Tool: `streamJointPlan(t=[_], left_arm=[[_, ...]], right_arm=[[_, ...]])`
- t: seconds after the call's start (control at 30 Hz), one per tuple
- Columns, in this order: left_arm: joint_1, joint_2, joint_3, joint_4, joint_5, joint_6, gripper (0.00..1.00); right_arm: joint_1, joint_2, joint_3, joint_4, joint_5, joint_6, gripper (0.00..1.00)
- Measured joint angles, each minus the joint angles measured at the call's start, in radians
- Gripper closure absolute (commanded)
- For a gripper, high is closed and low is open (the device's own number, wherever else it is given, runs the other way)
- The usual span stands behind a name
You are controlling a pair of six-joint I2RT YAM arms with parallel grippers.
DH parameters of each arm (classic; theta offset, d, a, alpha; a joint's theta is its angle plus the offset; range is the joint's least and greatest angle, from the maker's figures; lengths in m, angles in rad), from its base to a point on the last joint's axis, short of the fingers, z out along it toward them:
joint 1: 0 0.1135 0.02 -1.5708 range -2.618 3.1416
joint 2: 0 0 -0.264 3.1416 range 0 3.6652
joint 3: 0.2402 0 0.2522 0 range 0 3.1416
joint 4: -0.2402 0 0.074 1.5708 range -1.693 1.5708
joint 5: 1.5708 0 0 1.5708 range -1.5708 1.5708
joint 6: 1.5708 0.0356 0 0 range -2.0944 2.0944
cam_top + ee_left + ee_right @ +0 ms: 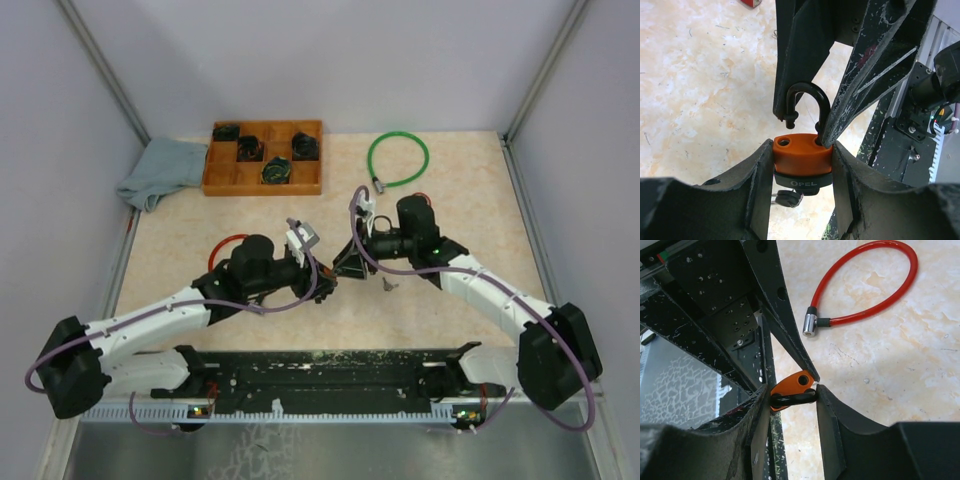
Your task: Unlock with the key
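An orange padlock (802, 152) with a black base is held off the table, my left gripper (802, 165) shut on its body from both sides. Its black shackle (807, 92) stands raised, one leg out of its hole. A black-headed key (787, 199) sticks out under the lock. My right gripper (792, 395) is shut on the shackle (792, 399), which spans the gap and touches both pads, with the orange body (790, 385) just behind. From above, the two grippers meet at the table's middle (337, 270) and hide the lock.
A red cable lock (875, 300) lies on the table beside the left arm. A wooden tray (260, 190) with several dark locks stands at the back, a grey cloth (160, 172) to its left, a green cable loop (398, 158) to its right. A small metal piece (389, 284) lies near the right gripper.
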Motion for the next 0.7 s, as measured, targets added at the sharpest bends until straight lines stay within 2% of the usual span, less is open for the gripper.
streamJointPlan(t=[0.33,0.7], left_arm=[[-0.023,-0.006,-0.002,0.024,-0.110,-0.035,1.00],[0.009,0.051,0.002,-0.054,-0.340,-0.047,1.00]], right_arm=[[-0.015,-0.031,-0.011,0.026,0.018,0.002,0.61],[-0.037,-0.043,-0.032,0.039,-0.013,0.048,0.56]])
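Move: The orange padlock is already in the left fingers, key in it, its opened shackle standing about 3 cm above and 1 cm right of the left hand point. The right fingertips hold that shackle, with the padlock body some 2 cm below and 1 cm left of them. From the left gripper, the nearest loose keys lie roughly 16 cm right, 5 cm ahead and 15 cm down; the red cable lock about 20 cm left, 9 cm ahead and as low. Keep the padlock pinched in the left gripper and, after lifting it barely a centimetre, draw it clear of the right fingers: about 5 cm forward, 3.5 cm left and 3 cm down, turning some 20 degrees counter-clockwise. Keep the right gripper almost in place, its opening essentially unchanged, so the shackle comes free from between its fingertips. ##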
